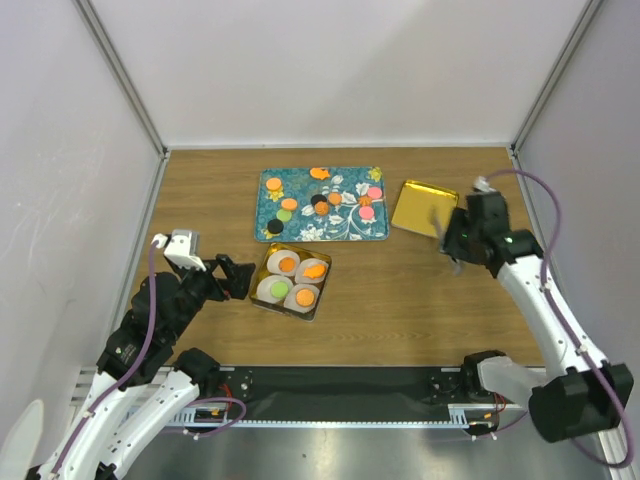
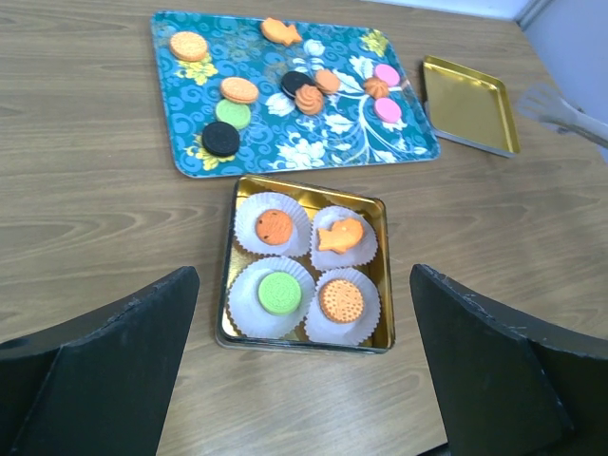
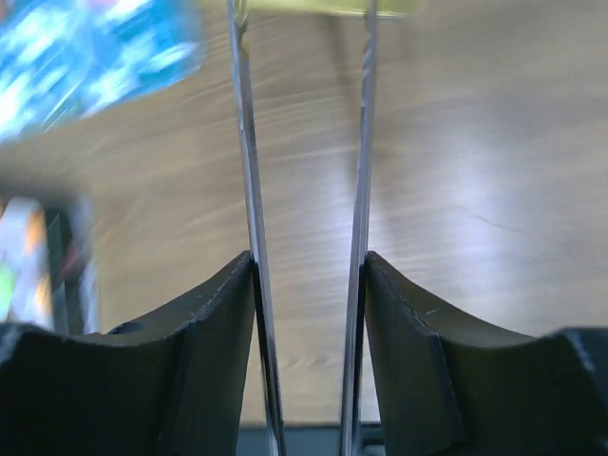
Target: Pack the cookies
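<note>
Several cookies [image 1: 322,200] lie loose on the teal flowered tray [image 1: 300,225], orange, green, pink and dark brown. The gold box [image 1: 262,300] holds cookies [image 2: 279,293] in white paper cups: three orange, one green. My left gripper [image 1: 238,279] hangs open just left of the box; in the left wrist view the left gripper [image 2: 302,356] has its fingers wide apart, nothing between them. My right gripper [image 1: 457,245] is shut on metal tongs [image 1: 440,224]; the tongs [image 3: 249,190] run forward as two thin blades, apart at the tips with nothing between them, near the gold lid.
The gold lid [image 1: 424,207] lies open side up, right of the tray. White walls enclose the table on the left, back and right. A black rail with the arm bases runs along the near edge.
</note>
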You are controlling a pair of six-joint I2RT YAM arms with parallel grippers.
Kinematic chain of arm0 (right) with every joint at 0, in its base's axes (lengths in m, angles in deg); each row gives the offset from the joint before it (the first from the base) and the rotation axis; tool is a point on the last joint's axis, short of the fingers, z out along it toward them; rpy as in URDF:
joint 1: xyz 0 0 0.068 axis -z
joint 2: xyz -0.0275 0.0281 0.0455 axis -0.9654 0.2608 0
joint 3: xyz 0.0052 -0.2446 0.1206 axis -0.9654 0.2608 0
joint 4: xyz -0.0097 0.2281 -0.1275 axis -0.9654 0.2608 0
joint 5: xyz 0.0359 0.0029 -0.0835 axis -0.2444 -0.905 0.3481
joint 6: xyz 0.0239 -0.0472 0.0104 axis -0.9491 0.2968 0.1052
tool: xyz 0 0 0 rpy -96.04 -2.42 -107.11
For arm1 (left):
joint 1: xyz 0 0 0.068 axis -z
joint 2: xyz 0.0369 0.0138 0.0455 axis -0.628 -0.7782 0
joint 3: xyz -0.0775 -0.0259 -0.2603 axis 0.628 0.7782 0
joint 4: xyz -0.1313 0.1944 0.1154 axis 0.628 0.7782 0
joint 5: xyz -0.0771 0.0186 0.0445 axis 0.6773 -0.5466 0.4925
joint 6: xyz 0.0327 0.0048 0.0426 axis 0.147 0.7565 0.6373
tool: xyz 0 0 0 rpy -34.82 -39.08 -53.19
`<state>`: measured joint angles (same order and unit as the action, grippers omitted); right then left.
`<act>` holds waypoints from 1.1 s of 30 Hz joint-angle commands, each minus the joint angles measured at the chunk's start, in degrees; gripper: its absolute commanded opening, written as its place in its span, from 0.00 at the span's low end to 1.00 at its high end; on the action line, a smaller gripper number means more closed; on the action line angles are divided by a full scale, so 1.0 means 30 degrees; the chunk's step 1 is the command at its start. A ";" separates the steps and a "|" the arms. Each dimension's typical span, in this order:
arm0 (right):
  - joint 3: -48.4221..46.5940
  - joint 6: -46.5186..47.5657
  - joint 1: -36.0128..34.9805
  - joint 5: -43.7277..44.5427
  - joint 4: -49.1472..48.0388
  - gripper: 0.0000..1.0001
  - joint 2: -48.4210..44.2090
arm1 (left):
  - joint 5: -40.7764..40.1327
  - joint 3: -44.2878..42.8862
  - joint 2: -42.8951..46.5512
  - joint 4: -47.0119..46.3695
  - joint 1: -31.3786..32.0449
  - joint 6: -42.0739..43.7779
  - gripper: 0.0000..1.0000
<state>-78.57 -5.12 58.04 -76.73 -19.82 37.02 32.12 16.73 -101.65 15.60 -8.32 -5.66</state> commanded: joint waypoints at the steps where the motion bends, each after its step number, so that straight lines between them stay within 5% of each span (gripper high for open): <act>1: 0.2175 -0.0884 0.3818 -0.1015 -0.1941 0.52 -0.1331 | 0.0789 0.0164 -0.0121 -0.0718 -0.0060 0.0523 1.00; 11: 0.7067 -0.1472 0.8717 -0.0871 -0.6511 0.53 0.0100 | 0.1025 0.0193 -0.0151 -0.0718 0.0175 0.0640 1.00; 17: 0.7863 -0.1531 0.8807 -0.0607 -0.7773 0.60 0.1216 | 0.0966 0.0193 -0.0180 -0.0718 0.0175 0.0611 1.00; 27: 0.8391 -0.1473 0.8807 -0.0022 -0.7217 0.85 -0.0334 | 0.0936 0.0193 -0.0239 -0.0747 0.0175 0.0582 1.00; 33: 0.6023 -0.0803 0.7639 -0.0341 -0.6102 0.83 -0.0897 | 0.0937 0.0193 -0.0326 -0.0748 0.0146 0.0582 1.00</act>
<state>-54.66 -9.12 83.33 -77.78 -38.44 34.87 34.32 16.95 -101.78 15.34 -8.05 -5.26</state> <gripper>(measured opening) 0.843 0.996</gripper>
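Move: The tongs are already held in the right hand, and they are taken to bare table about 12 cm to its right, a couple of centimetres back and some 15 cm below. The gold tray lies straight ahead of that hand, about 12 cm out. The teal cookie tray stands about 13 cm ahead and 24 cm to its left, both some 15 cm lower. From the idle left hand, that bare spot is roughly 50 cm right, 7 cm ahead and 22 cm below. Still pinching the tongs, the right hand swings them about 12 cm right and 13 cm down, clear of the gold tray, turning nearly 30 degrees clockwise. Low over the bare table its fingers open well past their starting gap and let go of the tongs' arms, then it lifts straight up about 3 cm. ##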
